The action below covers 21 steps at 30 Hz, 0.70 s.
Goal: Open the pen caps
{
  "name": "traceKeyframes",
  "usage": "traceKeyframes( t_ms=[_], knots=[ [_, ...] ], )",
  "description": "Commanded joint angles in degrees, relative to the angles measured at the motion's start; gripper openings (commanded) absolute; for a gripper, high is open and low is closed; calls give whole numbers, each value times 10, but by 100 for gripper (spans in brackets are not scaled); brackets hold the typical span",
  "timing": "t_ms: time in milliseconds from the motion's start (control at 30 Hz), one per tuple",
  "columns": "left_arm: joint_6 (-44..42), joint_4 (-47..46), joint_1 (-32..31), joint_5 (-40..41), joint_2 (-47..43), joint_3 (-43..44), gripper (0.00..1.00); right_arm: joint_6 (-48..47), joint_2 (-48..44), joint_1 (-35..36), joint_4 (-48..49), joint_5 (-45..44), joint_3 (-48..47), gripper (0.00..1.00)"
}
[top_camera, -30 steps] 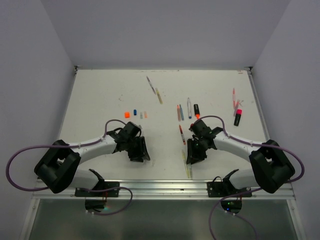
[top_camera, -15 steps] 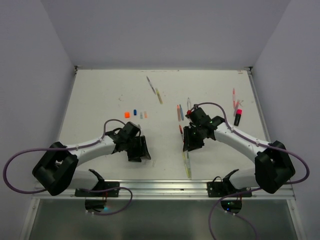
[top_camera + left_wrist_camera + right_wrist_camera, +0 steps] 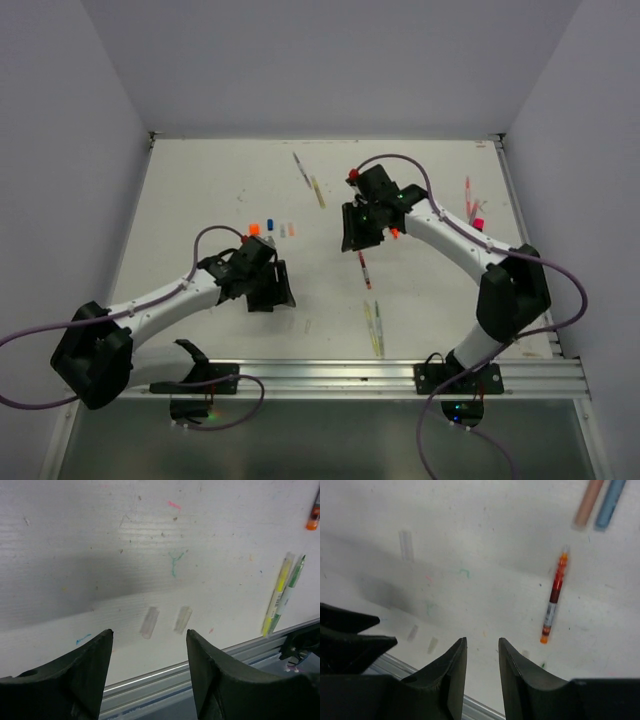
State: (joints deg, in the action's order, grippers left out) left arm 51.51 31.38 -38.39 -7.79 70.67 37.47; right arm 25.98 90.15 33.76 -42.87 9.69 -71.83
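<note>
My left gripper (image 3: 268,290) hangs open over the near-left table with nothing between its fingers (image 3: 149,631). Two clear pen caps (image 3: 149,622) (image 3: 182,619) lie loose just beyond its fingertips. An orange cap (image 3: 254,228) and a blue cap (image 3: 270,224) sit farther back. My right gripper (image 3: 352,228) is over the middle of the table, its jaws a little apart and empty (image 3: 482,640). A red pen (image 3: 554,600) (image 3: 364,268) lies to its right. An orange pen (image 3: 588,502) and a blue pen (image 3: 610,502) lie beyond it.
Two yellow-green pens (image 3: 374,325) (image 3: 277,600) lie near the front rail (image 3: 320,375). Two thin pens (image 3: 310,180) rest at the back centre and pink pens (image 3: 470,195) at the right. The right forearm spans the pens at centre right. Walls close three sides.
The right arm has swung from near the front rail up to the middle of the table. The left gripper's jaws have widened and it has shifted slightly farther from the rail.
</note>
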Motion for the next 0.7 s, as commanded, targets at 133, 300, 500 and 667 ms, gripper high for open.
traceKeyframes(
  t_ms=[133, 300, 500, 667],
  knots=[
    [-10, 13, -1, 75, -56, 71, 64, -73, 201, -15, 45, -20, -246, 36],
    [-17, 17, 0, 108, -51, 117, 63, -88, 383, -33, 25, -27, -465, 36],
    [-12, 17, 0, 143, -82, 117, 63, -123, 523, -41, 19, -34, -647, 38],
    [-5, 18, 1, 141, -97, 89, 63, -155, 545, -42, 50, -54, -647, 38]
  ],
)
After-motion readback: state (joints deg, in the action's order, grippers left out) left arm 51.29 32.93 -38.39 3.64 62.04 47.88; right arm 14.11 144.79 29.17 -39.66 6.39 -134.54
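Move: Your right hand's target is the capped yellow pen, about 28 cm ahead, 8 cm left and some 12 cm below. The purple pen lies about 8 cm beyond that pen and 5 cm farther left. The brown pen is 17 cm ahead of the right hand and 2 cm right; a clear cap lies 16 cm ahead and 15 cm left. From the left hand, the yellow pen is roughly 39 cm ahead, 8 cm right and 4 cm lower. Swing the empty right gripper quickly forward about 25 cm and some 9 cm left, nearly level at first and then sinking, until it hangs close above the yellow pen; tip its fingers some 15 degrees forward and keep them partly open, touching nothing yet. Meanwhile lift the empty left gripper about 10 cm and take it forward 6 cm, clear of the two small caps near it, its fingers tilting outward. ##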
